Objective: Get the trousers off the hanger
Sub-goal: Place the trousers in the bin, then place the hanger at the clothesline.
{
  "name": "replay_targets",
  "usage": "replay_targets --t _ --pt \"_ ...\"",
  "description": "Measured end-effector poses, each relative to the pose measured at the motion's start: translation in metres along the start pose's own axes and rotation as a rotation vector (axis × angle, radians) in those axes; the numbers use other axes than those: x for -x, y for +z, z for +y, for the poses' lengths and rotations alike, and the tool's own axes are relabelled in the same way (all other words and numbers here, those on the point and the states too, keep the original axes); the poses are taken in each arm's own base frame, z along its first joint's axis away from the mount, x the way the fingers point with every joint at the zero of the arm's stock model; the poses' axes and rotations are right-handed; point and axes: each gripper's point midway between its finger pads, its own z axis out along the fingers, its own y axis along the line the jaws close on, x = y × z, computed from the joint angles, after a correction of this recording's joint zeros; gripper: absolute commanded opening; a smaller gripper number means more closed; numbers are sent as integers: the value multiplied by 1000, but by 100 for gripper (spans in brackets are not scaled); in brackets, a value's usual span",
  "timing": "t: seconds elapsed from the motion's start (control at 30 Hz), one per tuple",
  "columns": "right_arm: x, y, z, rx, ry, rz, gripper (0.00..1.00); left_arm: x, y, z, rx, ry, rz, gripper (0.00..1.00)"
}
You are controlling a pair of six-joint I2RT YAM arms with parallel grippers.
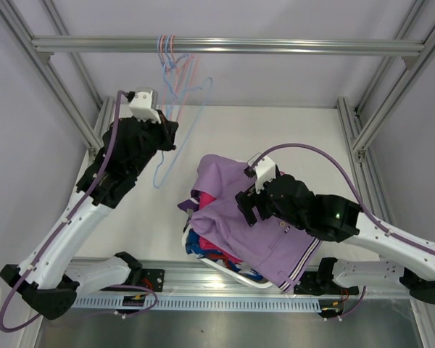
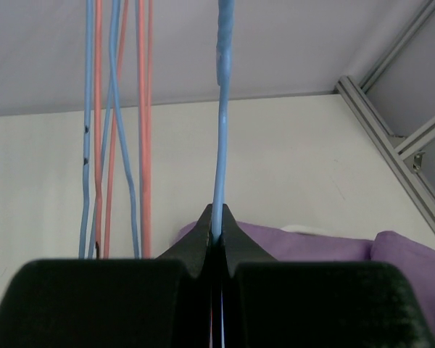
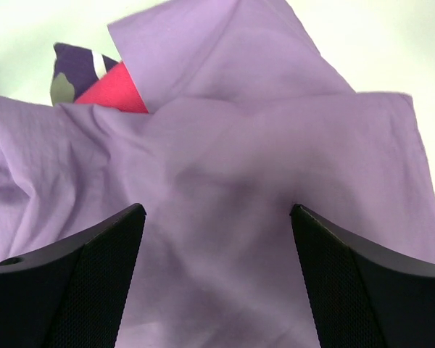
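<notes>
The lilac trousers (image 1: 257, 221) lie spread on top of a heap of garments in a white basket (image 1: 235, 274); their striped cuff (image 1: 299, 270) hangs over the front. The lilac cloth fills the right wrist view (image 3: 225, 167), with bright pink trousers (image 3: 116, 90) and purple-white camouflage trousers (image 3: 72, 72) peeking out beneath. My right gripper (image 3: 217, 217) is open and empty just above the lilac cloth. My left gripper (image 2: 217, 223) is shut on the wire of a bare blue hanger (image 2: 220, 138), which hangs tilted from the rail (image 1: 181, 138). No garment is on it.
Several other bare blue and pink wire hangers (image 2: 116, 130) hang from the aluminium rail (image 1: 275, 47) just left of the held one. Frame posts (image 1: 355, 130) stand at the back corners. The basket sits at the near middle of the table.
</notes>
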Motion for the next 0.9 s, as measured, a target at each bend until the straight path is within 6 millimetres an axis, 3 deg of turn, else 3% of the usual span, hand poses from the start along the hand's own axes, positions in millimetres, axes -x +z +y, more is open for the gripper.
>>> replay_targets --t 0.3,0.47,0.6,0.77,0.9 --pt "-28 9 0 10 -1 6 88 20 36 -14 9 49 48 0" --pt "-31 9 -2 17 17 -31 89 18 61 -13 49 79 80 0" --pt "-34 8 -4 24 35 -63 90 34 77 -12 91 106 64 1" --pt "-34 5 -5 33 44 -76 90 55 86 -9 124 115 27 0" --pt "-35 1 -5 42 51 -86 90 56 91 -2 144 114 27 1"
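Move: Ahead of the left hand, which still pinches the empty blue hanger, the rail spot lies about 16 cm forward, 3 cm right and 17 cm up. The emptied hangers hang beside that way, some 15 cm ahead, 3 cm left and 5 cm up. Below the right hand, the purple trousers' middle is roughly 8 cm down, 4 cm back and 3 cm right; the red trousers show about 10 cm left, 1 cm forward and 9 cm down. Carrying the blue hanger towards the rail, the left hand keeps its pinch and reaches about 10 cm forward while rising some 4 cm, levelling briefly on the way, with a slight drift right and a small roll raising its left side. The right hand, fingers staying open, sinks about 3 cm towards the purple trousers, then eases slightly right; contact there can't be seen. ##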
